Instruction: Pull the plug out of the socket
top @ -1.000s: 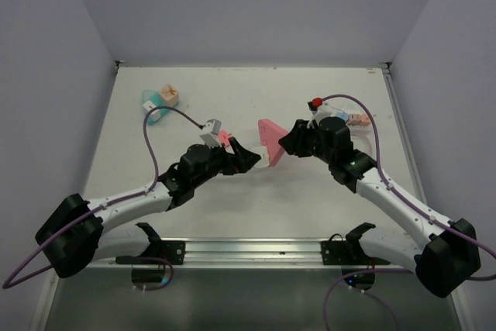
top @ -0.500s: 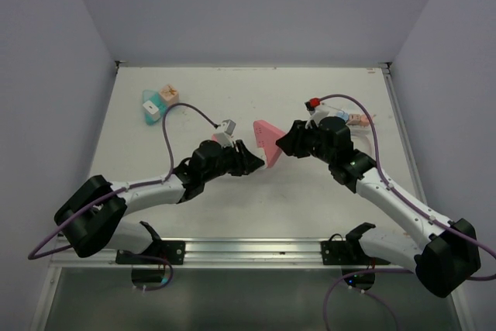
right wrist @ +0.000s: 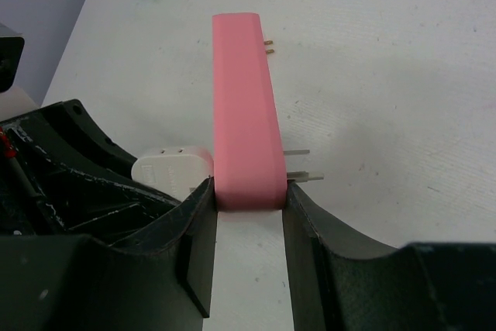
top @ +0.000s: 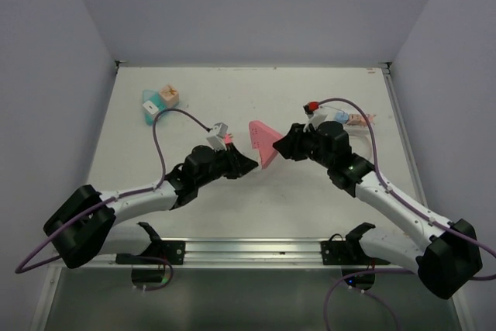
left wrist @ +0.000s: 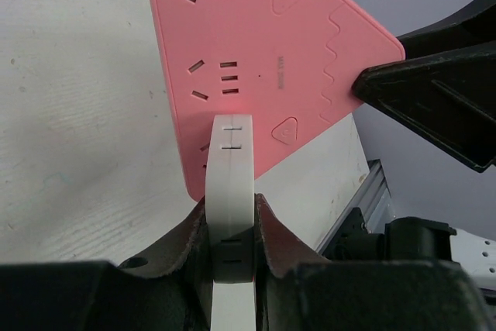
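A pink triangular socket (top: 263,143) is held on edge above the table, and my right gripper (right wrist: 248,199) is shut on one of its corners. Its face with the slots shows in the left wrist view, socket (left wrist: 263,60). A white plug (left wrist: 231,184) sits in that face near the lower corner. My left gripper (left wrist: 231,234) is shut on the plug, a finger pressed on each flat side. From the right wrist the plug (right wrist: 170,168) pokes out on the socket's (right wrist: 244,106) left side, and thin metal pins (right wrist: 298,153) stick out on its right side.
Teal and orange blocks (top: 159,101) lie at the far left of the table, and small coloured pieces (top: 356,120) lie at the far right behind the right arm. Purple cables loop from both wrists. Walls close in the table (top: 232,199) on three sides.
My left gripper's jaws went from wide open to shut on the white plug. The right gripper and the pink socket drifted slightly to the left.
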`<state>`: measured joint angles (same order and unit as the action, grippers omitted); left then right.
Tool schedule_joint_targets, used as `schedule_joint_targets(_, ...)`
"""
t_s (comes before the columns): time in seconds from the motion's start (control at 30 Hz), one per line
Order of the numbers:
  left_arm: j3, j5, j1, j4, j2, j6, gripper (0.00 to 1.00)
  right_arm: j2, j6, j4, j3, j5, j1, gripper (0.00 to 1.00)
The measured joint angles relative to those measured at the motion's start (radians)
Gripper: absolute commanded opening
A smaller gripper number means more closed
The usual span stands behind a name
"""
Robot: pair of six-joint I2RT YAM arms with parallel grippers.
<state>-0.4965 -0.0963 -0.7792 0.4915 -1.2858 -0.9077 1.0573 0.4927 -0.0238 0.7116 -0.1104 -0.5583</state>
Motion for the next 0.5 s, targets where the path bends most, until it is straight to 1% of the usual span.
schedule_joint_targets(0.17,0.065,0.024,0.000,-0.014,0.115,-0.034,0.00,-0.004,0.008,0.002,-0.003,0.022,-0.005,0.00)
schedule_joint_targets(0.23,0.091,0.038,0.000,-0.029,0.177,-0.042,0.00,-0.008,-0.009,-0.009,-0.014,0.103,0.026,0.00)
schedule_joint_targets(0.33,0.127,0.058,0.005,-0.042,0.265,-0.049,0.00,-0.008,-0.025,-0.037,-0.035,0.184,0.077,0.00)
schedule_joint_targets(0.5,0.187,0.080,0.019,-0.054,0.309,-0.062,0.00,-0.011,-0.030,-0.065,-0.049,0.206,0.102,0.00)
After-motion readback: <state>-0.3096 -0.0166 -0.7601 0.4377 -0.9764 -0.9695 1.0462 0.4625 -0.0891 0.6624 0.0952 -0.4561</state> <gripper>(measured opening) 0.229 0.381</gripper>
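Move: The white plug, in the left fingers, is still at the socket, whose middle lies about 6 cm ahead of the left hand, 3 cm to its right and slightly above. The right hand grips the socket, its middle some 4 cm left and 1 cm ahead, with the white plug about 6 cm left, 4 cm back and 3 cm below. A loose pink plug lies roughly 8 cm ahead of the left hand, 10 cm left and 12 cm below. Left pulls the plug about 5 cm left and back; right swings the socket 7 cm right and down. ##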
